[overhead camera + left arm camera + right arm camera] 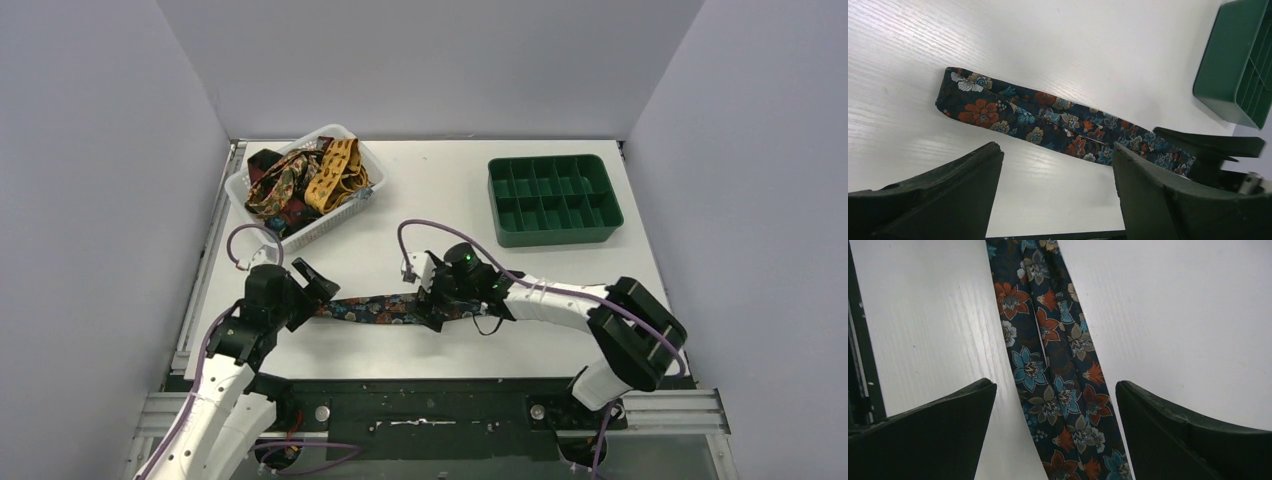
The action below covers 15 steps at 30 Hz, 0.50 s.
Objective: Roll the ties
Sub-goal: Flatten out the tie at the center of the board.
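Note:
A dark tie with a multicoloured floral print (380,310) lies flat on the white table between my two grippers. In the left wrist view the tie (1048,122) runs diagonally, and its left end looks folded over. My left gripper (316,288) is open and empty, just short of the tie's left end; its jaws (1056,150) frame bare table below the tie. My right gripper (428,305) is open and straddles the tie (1058,375), one finger on each side, not touching it. More ties (305,180), mustard-yellow, dark red and brown, are heaped in a white basket.
The white basket (345,215) stands at the back left. A green compartment tray (553,200) stands at the back right and also shows in the left wrist view (1228,65). The table's black front edge (430,385) lies in front of the tie.

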Tool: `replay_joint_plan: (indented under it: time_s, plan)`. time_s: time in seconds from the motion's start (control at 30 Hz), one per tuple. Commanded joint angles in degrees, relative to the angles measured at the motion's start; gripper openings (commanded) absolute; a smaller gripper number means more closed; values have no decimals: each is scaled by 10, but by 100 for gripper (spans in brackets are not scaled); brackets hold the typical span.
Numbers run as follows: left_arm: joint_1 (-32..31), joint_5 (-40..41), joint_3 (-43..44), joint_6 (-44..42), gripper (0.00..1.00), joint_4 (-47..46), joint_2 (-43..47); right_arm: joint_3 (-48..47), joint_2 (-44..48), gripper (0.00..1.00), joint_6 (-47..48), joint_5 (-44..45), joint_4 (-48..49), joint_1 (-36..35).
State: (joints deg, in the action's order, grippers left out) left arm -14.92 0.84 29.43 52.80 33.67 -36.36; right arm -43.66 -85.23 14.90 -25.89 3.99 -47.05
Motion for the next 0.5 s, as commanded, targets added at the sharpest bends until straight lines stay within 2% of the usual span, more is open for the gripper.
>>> replay_joint_plan:
  time_s: [0.0, 0.13, 0.23, 0.33, 0.43, 0.47]
  plan:
    - [5, 7, 22, 13, 78, 11, 21, -50, -50, 97, 153, -69, 50, -13]
    - [6, 5, 21, 13, 78, 15, 28, -93, -101, 100, 232, -84, -17, -23]
    - [5, 3, 22, 11, 78, 17, 26, -141, -134, 96, 259, -108, -88, -23]
    - [5, 0, 25, 10, 78, 21, 23, -159, -147, 86, 255, -140, -124, -22]
    - [6, 1, 25, 8, 78, 25, 25, -156, -153, 67, 253, -141, -139, -23]
    - [6, 1, 24, 7, 78, 26, 25, -156, -153, 65, 256, -143, -148, -25]
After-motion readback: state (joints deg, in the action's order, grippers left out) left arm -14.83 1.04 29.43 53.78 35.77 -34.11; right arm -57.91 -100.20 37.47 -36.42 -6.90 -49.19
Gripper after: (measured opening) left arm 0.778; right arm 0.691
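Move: The stretch of the floral tie that the right hand goes for lies about 4 cm to its left and 4 cm below, level with it fore and aft. From the same hand, the green divided box is some 28 cm ahead and 34 cm to the right; the white basket of ties is about 28 cm ahead and 30 cm to the left. From the left hand, that stretch of tie lies roughly 18 cm to the right, 4 cm back and 7 cm lower. Leftward along the tie by about 4 cm, after first dropping quickly by 2 to 3 cm, the right hand swings some 20 degrees counter-clockwise until its fingers line up with the strip. They stand at the tie's far and near edges; already wide open, they begin closing inward late on, to roughly two thirds open. ##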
